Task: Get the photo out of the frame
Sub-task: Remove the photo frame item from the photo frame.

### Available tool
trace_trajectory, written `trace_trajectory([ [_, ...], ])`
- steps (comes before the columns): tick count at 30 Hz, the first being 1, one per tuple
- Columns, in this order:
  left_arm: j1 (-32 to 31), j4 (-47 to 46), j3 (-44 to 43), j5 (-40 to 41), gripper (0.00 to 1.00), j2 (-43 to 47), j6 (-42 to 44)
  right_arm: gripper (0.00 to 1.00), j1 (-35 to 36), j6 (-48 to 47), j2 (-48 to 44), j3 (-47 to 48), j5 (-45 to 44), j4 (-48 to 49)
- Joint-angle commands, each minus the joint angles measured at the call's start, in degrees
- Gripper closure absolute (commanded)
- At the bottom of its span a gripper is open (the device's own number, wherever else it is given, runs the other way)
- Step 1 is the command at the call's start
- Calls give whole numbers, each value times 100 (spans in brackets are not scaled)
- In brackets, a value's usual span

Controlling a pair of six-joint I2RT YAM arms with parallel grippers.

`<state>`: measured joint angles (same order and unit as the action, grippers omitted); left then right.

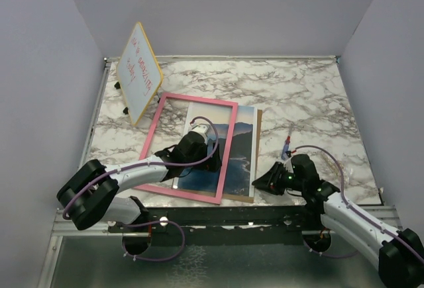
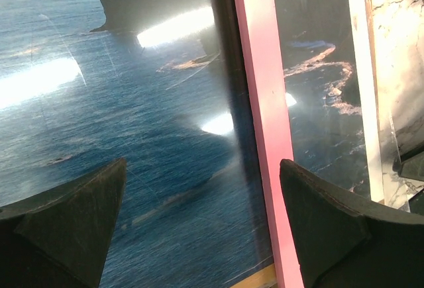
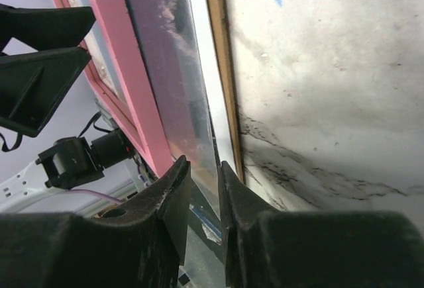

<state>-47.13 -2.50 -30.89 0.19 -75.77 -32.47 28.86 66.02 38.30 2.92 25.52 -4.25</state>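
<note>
The frame [image 1: 199, 98], a thin pink rectangle, lies flat on the marble table. The photo [image 1: 242, 149] of a dark headland over blue sea lies under it on a brown board, and both stick out past the frame's right side. My left gripper [image 1: 211, 163] hangs open over the photo [image 2: 132, 116], with the frame's pink right border [image 2: 262, 102] running just inside its right finger. My right gripper [image 1: 260, 183] is at the photo's near right corner. Its jaws [image 3: 204, 169] stand a narrow gap apart, and the edge of a glossy sheet [image 3: 179, 83] runs down between them.
A yellow-edged whiteboard [image 1: 140, 73] with red writing leans at the back left. A small blue and red object [image 1: 286, 145] lies on the marble table [image 1: 298, 96] right of the photo. Grey walls close in three sides.
</note>
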Motion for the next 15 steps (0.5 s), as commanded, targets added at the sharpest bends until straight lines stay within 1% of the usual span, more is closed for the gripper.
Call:
trace_trajectory([
  [1, -49, -34, 97, -115, 3, -43, -66, 74, 0, 130, -312, 180, 305, -293],
  [4, -50, -63, 103, -123, 3, -60, -75, 75, -3, 197, -392, 118, 375, -201],
  [7, -51, -64, 107, -124, 3, -48, -84, 75, 5, 330, -350, -37, 508, 287],
  [9, -53, -51, 110, -97, 3, 20, -84, 75, 3, 400, -212, -92, 395, 377],
  [12, -56, 112, 49, 52, 3, 163, -64, 87, 5, 399, 217, -97, 393, 943],
  [13, -56, 192, 18, 132, 3, 234, -40, 94, 1, 402, 383, -66, 393, 1102],
  [14, -57, 235, -22, 197, 3, 304, -13, 99, 5, 388, 607, -38, 418, 1269],
  [15, -54, 333, -39, 251, 2, 382, 0, 99, 8, 325, 786, 30, 452, 1379],
])
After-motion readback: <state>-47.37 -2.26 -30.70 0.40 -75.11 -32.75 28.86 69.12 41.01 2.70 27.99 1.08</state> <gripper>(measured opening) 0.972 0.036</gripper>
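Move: The clear cover sheet's right edge is at my right fingertips, about 1 cm left and 1 cm ahead. From my right hand the photo's middle lies some 13 cm left, 10 cm ahead and 2 cm down; the pink frame's near bar is about 11 cm left, level ahead; the screwdriver is some 11 cm ahead and 9 cm to the right. From my left hand that sheet edge lies roughly 12 cm right, 8 cm back and 3 cm lower. I raise my right hand about 1.5 cm while easing it about 1 cm left towards the photo, fingers just parted at the edge of the clear sheet. Then I dip back about half a centimetre and close the fingers almost fully, pinching the sheet's edge between the tips. My hand rolls a mere 5 degrees on the way. ##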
